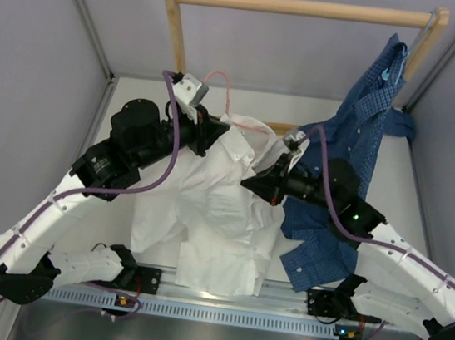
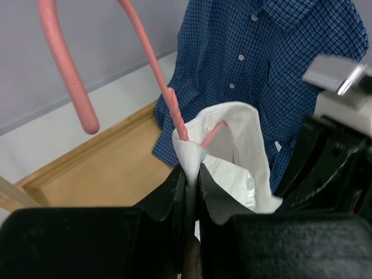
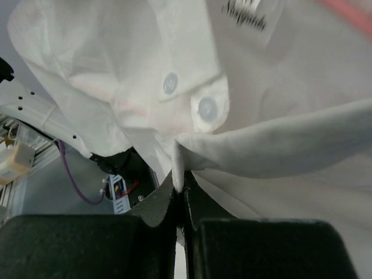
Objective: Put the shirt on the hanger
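The white shirt (image 1: 221,219) hangs wrinkled between my two grippers over the table's middle. The pink hanger (image 1: 225,94) rises from its collar, hook uppermost. In the left wrist view the hanger's neck (image 2: 151,58) runs down into the collar opening of the shirt (image 2: 238,133). My left gripper (image 1: 217,131) is shut on the collar edge, right beside the hanger's neck, as its own view (image 2: 192,168) shows. My right gripper (image 1: 253,182) is shut on a folded edge of the shirt (image 3: 279,145) near two buttons, as its own view (image 3: 180,186) shows. The hanger's lower part is hidden inside the cloth.
A blue checked shirt (image 1: 358,137) hangs on a light blue hanger from the right end of the wooden rack (image 1: 299,8) and drapes onto the table beside my right arm. The rack's wooden base (image 2: 99,174) lies behind. A metal rail (image 1: 217,311) runs along the near edge.
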`<move>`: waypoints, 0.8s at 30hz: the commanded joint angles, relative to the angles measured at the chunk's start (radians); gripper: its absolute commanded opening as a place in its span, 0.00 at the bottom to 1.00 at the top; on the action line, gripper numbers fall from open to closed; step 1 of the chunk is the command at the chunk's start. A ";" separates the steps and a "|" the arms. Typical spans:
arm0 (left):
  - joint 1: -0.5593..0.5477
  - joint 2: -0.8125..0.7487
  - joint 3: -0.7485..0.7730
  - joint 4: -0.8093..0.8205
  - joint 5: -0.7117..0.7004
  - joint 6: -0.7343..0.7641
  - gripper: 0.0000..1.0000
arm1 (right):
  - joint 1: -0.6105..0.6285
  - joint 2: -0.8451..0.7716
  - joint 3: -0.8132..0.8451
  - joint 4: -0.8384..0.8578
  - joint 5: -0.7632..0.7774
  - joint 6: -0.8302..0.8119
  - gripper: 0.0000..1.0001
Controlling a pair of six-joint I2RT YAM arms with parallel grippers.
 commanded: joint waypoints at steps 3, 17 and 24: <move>0.000 -0.023 -0.020 0.311 -0.090 -0.043 0.00 | 0.068 0.016 -0.138 0.255 0.066 0.060 0.00; 0.001 -0.117 -0.287 0.532 0.234 0.165 0.00 | 0.059 -0.352 -0.130 -0.272 0.361 -0.129 0.69; 0.001 -0.039 -0.304 0.530 0.591 0.147 0.00 | 0.058 -0.333 0.118 -0.495 0.323 -0.189 0.73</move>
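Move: The right hand, with the white shirt's edge pinched, works at the hanger's right end, about 6 cm ahead, 4 cm to its right and 5 cm above. The collar in the left fingers is some 7 cm ahead, 5 cm left and 8 cm up; the blue shirt hangs about 19 cm right, 9 cm farther out and lower. From the left hand, that hanger end is roughly 9 cm right, 1 cm back and 3 cm below. The right hand first draws its pinched bit of white shirt down about 5 cm, then opens wide, lets go of the cloth, and backs off some 10 cm to the right, rising and easing back past its starting height. The left keeps its grip on collar and hanger neck, nearly still at first, then carries them right, back and slightly down, turning clockwise some 20 degrees. ##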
